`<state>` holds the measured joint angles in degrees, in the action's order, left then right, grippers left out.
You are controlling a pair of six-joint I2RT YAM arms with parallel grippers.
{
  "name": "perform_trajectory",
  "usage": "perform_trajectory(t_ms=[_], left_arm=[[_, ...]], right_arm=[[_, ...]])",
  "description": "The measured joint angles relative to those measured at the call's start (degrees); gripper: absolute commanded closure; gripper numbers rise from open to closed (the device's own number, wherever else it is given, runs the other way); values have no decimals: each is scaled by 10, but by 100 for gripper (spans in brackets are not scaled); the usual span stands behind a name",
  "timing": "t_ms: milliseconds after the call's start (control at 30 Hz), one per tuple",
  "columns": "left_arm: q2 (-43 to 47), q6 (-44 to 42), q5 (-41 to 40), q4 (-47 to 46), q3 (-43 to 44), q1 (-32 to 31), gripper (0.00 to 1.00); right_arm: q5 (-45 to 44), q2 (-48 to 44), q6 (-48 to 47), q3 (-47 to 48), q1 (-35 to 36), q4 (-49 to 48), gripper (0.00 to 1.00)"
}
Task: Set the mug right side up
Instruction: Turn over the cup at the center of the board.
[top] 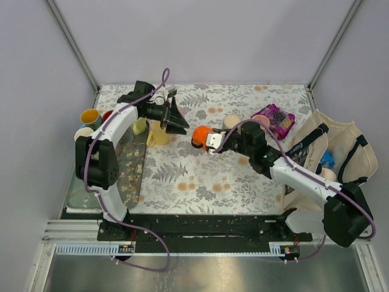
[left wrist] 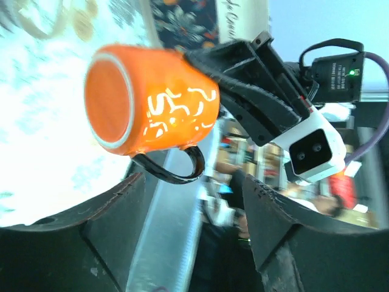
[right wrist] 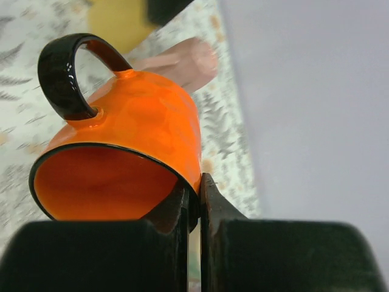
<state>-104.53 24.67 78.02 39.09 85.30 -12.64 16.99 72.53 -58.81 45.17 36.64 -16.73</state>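
Observation:
The orange mug [top: 201,135] with a black handle [right wrist: 61,76] is held on its side over the floral cloth. Its base faces my left gripper and its mouth faces my right gripper. My right gripper [top: 214,143] is shut on the mug's rim wall: in the right wrist view one finger sits inside the mug [right wrist: 134,121] and the other outside, the gripper [right wrist: 194,188] pinching the wall. My left gripper [top: 179,121] stands open, a short way off the base. In the left wrist view the mug [left wrist: 152,103] hangs beyond this gripper [left wrist: 196,182], which holds nothing.
A yellow mug [top: 159,135] stands just left of the orange one, below my left gripper. A pink cup [top: 231,121] and a purple packet [top: 275,120] lie at the back right. A tote bag [top: 331,146] fills the right side. More cups [top: 91,117] sit by a dark tray [top: 130,164] at left.

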Motion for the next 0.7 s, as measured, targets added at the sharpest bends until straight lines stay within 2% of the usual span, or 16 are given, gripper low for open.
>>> perform_trajectory(t_ms=[100, 267, 433, 700], left_arm=[[0, -144, -68, 101, 71, 10, 31], [18, -266, -167, 157, 87, 12, 31], [84, -300, -275, 114, 18, 11, 31], [283, -319, -408, -64, -158, 11, 30]], right_arm=[[1, -5, 0, 22, 0, 113, 100], [2, -1, 2, 78, 0, 304, 100], [2, 31, 3, 155, 0, 443, 100], [-1, 140, 3, 262, 0, 615, 100]])
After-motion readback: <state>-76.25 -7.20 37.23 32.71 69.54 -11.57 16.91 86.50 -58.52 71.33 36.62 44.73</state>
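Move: My right hand already pinches the orange mug by its rim, the mug's middle some 5 cm to the left and 2 cm below; the clear centre of the flowered mat lies about 7 cm back, 2 cm right and roughly 20 cm down. From this hand, the beige mug stands about 10 cm ahead, 6 cm right, the pink mug 15 ahead, 16 left. From my open left hand the orange mug is about 6 cm right, 3 cm back. Keeping my pinch on the orange mug's rim, I lower it towards the open middle of the mat with my right hand, about 10 cm down, also drawing back and somewhat right, while tipping the fingers some 50 degrees to point steeply down and roll the mouth upward. My left hand, staying open, backs off some 8 cm to the left and swings its fingers down towards the mat. ##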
